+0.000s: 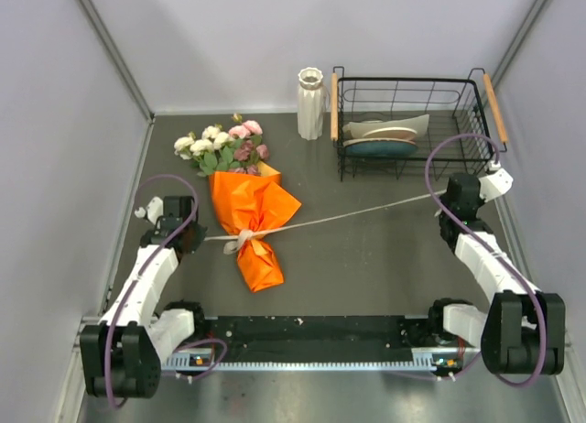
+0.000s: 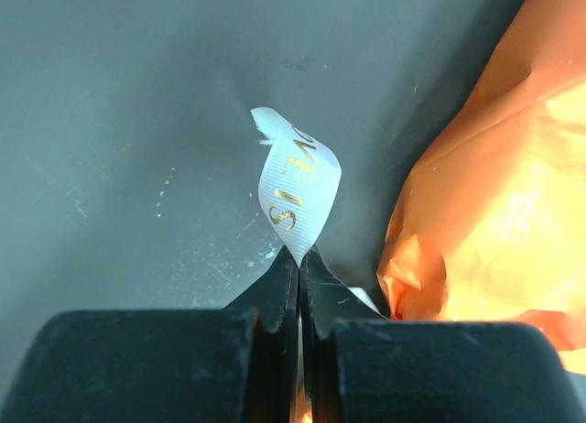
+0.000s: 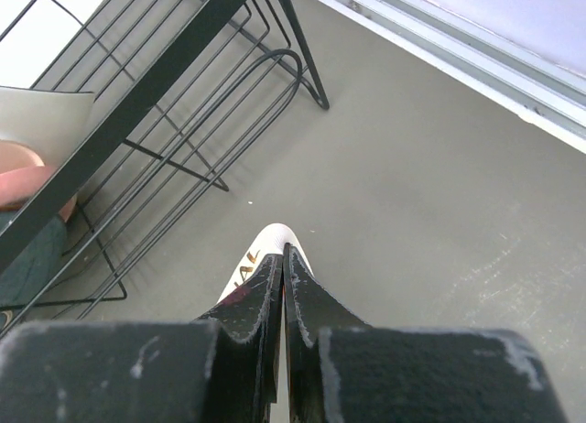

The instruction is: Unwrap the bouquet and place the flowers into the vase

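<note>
The bouquet lies on the table left of centre, orange paper around white, pink and mauve flowers with green leaves. A cream ribbon is knotted at its narrow waist and stretches taut to both sides. My left gripper is shut on one ribbon end, beside the orange paper. My right gripper is shut on the other ribbon end, near the basket. The white ribbed vase stands upright at the back.
A black wire basket with wooden handles holds plates at the back right; its wire feet are close to my right gripper. Grey walls enclose the table on three sides.
</note>
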Robot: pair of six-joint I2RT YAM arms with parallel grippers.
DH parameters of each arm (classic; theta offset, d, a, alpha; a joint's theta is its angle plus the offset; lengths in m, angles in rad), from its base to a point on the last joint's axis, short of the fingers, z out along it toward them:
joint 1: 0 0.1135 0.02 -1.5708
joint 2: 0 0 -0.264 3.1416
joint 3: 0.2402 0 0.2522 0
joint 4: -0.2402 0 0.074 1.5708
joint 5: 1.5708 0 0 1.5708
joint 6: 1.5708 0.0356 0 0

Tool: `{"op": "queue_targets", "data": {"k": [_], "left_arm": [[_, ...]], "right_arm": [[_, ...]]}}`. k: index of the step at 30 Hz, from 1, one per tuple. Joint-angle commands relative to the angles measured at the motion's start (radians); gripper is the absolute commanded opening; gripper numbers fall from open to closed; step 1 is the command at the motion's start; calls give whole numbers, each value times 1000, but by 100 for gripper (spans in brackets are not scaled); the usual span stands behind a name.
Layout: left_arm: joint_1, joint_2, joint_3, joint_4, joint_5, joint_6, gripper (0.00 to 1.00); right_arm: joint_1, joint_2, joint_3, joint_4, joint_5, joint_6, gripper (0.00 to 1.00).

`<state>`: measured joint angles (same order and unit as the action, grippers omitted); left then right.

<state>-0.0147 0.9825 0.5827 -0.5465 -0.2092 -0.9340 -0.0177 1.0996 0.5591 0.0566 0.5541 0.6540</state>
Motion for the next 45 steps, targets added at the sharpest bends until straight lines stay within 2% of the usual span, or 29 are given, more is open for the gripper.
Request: {"op": "queue_targets", "data": {"k": [1, 5, 13, 19, 23, 27, 31, 36, 40, 44, 45], "left_arm": [[7, -43, 88, -92, -130, 3, 0], [7, -116, 153, -157, -218, 8, 0], [7, -283, 310, -332, -536, 43, 0], [7, -353, 448, -377, -639, 112, 0], [7, -381, 538, -356, -778, 208, 0], [7, -424, 588, -270, -795, 346, 0], [9, -432, 638, -273, -857, 388, 0], [7, -427, 642, -270, -783, 376, 0], [9, -389, 582, -207, -587, 431, 0], [7, -343, 530, -259, -523, 379, 0], [7, -334, 516, -262, -510, 380, 5]], "right_arm": [[-14, 22, 59, 66, -5, -31, 0], [-30, 40, 65, 71, -19, -36, 0], [-57, 49, 78, 68, -40, -31, 0], [-80, 45, 82, 66, -59, -30, 0], [-91, 39, 82, 68, -77, -28, 0], [-91, 36, 81, 72, -86, -36, 0], [-91, 29, 79, 75, -86, -42, 0], [-91, 5, 76, 77, -124, -54, 0], [-85, -23, 73, 78, -198, -56, 0], [-22, -33, 87, 55, -249, -73, 0], [-1, -38, 84, 54, -264, -82, 0]]}}
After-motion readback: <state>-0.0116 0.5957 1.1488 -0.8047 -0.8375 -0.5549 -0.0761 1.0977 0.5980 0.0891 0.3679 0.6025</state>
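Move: Between the two hands, each shut on a ribbon end, the ribbon knot sits at the bouquet's waist: about 14 cm to the left hand's right, 1 cm back and some 4 cm lower. The flowers are roughly 21 cm ahead and 8 cm right of that hand, the orange paper's wide part 7 cm ahead and 15 cm right. From the right hand the knot is about 59 cm left, 11 cm back and 10 cm below; the basket's middle is 17 cm ahead and 15 cm left. Drawing its pinched ribbon end away from the knot, the left hand sweeps up about 30 cm, also left and back by some 13 cm each, while its wrist rolls left side up, swings counter-clockwise and lifts the fingertips. At the end it eases forward and slightly down. The right hand keeps its end pinched, shifting only a couple of centimetres. ##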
